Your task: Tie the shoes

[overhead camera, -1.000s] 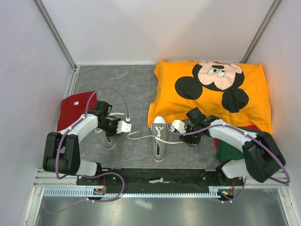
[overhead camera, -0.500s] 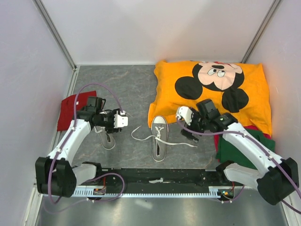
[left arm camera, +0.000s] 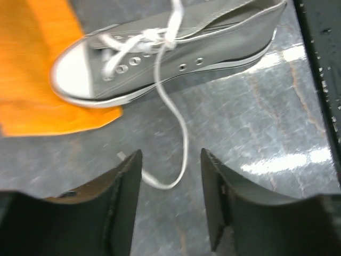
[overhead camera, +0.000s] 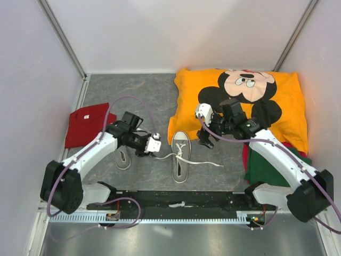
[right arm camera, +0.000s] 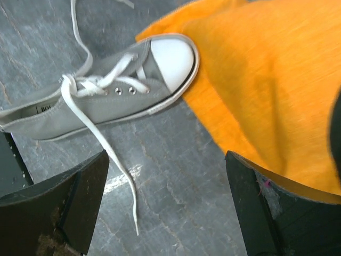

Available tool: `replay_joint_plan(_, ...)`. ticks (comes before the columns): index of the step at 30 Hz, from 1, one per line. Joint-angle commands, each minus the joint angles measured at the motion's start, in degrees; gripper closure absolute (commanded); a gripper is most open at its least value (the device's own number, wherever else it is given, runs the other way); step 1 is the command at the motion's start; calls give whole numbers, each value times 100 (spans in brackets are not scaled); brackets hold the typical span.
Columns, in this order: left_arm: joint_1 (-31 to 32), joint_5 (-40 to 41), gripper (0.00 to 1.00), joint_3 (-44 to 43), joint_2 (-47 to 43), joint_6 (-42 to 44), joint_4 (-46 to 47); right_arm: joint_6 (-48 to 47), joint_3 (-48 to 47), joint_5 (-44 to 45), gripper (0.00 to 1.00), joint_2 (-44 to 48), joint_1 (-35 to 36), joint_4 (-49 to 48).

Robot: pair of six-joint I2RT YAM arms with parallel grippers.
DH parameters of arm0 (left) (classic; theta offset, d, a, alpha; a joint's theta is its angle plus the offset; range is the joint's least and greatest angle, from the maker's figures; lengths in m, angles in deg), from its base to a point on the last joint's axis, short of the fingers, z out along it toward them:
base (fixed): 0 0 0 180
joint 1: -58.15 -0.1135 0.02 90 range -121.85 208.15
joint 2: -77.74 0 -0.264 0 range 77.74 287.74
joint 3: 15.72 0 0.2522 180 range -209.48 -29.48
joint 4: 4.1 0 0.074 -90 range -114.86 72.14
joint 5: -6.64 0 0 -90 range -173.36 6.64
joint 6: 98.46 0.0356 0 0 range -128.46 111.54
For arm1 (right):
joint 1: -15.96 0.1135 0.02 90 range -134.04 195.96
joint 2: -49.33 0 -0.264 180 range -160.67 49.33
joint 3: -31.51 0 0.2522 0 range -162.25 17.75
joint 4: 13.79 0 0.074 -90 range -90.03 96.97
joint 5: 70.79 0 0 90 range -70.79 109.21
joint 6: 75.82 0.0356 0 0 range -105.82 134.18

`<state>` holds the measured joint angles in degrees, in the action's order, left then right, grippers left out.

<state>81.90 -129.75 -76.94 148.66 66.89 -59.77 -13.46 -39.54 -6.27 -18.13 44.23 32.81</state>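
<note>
One grey shoe [overhead camera: 180, 156] lies toe-away at the middle of the floor, its white laces [overhead camera: 160, 156] loose and spread to both sides. The other shoe [overhead camera: 121, 158] lies to the left, partly under my left arm. My left gripper [overhead camera: 153, 146] hovers open just left of the middle shoe [left arm camera: 170, 53]. The curl of the left lace [left arm camera: 178, 160] lies on the floor below its fingers [left arm camera: 125, 197], ungripped. My right gripper [overhead camera: 203, 127] hangs wide open at the pillow's edge, beyond that shoe [right arm camera: 106, 96]. The right lace end [right arm camera: 128, 208] lies free below.
An orange Mickey Mouse pillow [overhead camera: 240, 101] fills the back right and touches the middle shoe's toe. A red cloth [overhead camera: 85, 122] lies at the left wall, and a green cloth [overhead camera: 272, 165] lies under my right arm. The black base rail [overhead camera: 170, 200] runs along the near edge.
Both grippers have opened and the laces have dropped slack onto the floor. My left gripper pulled back, then swung right toward the left lace end. My right gripper rose toward the pillow.
</note>
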Motion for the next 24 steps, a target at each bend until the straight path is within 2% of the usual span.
replay_joint_plan(1, 358, 138, 56, 140, 528, -703, 937, 126, -221, 77, 2, -381, -6, 512)
replay_joint_plan(4, 692, 473, 61, 386, 792, -1397, 1902, 302, 7, 279, 2, -434, -6, 513)
replay_joint_plan(7, 964, 675, 63, 475, 1098, -1873, 2361, 408, 219, 455, 2, -426, -6, 600)
replay_joint_plan(12, 1193, 1219, 63, 387, 1513, -2226, 2582, 347, 447, 675, 3, -382, -6, 767)
replay_joint_plan(18, 1246, 1492, 67, 378, 1697, -2183, 2460, 119, 632, 825, 4, -373, -6, 899)
replay_joint_plan(22, 1246, 1510, 83, 457, 1601, -2077, 2407, -13, 720, 869, 5, -390, -6, 970)
replay_joint_plan(24, 1246, 1405, 87, 466, 1488, -2033, 2311, -66, 746, 851, 6, -408, -15, 1022)
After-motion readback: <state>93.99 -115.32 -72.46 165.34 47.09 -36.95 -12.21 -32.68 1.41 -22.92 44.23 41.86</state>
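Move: The left hand goes for the shoelace's left strand, about 1 cm ahead, 4 cm to its right and 9 below. Beyond the strand are the shoe's knot, some 11 cm right and 2 ahead of the hand, and the shoe's middle, 12 right and 1 ahead. The outer part of the right strand lies about 8 cm back from the right hand, 6 to its right and 17 below; the knot is 10 left and 3 back of it. The left fingers close from half open on the left lace strand beside the shoe and pinch it, after the hand drops about 9 cm and shifts 4 cm right towards the shoe, its fingers tipping steeper down. Meanwhile the right hand, open and empty, sinks some 9 cm while drawing right and back towards the loose outer part of the right strand, also tipping steeper and not touching it yet. ##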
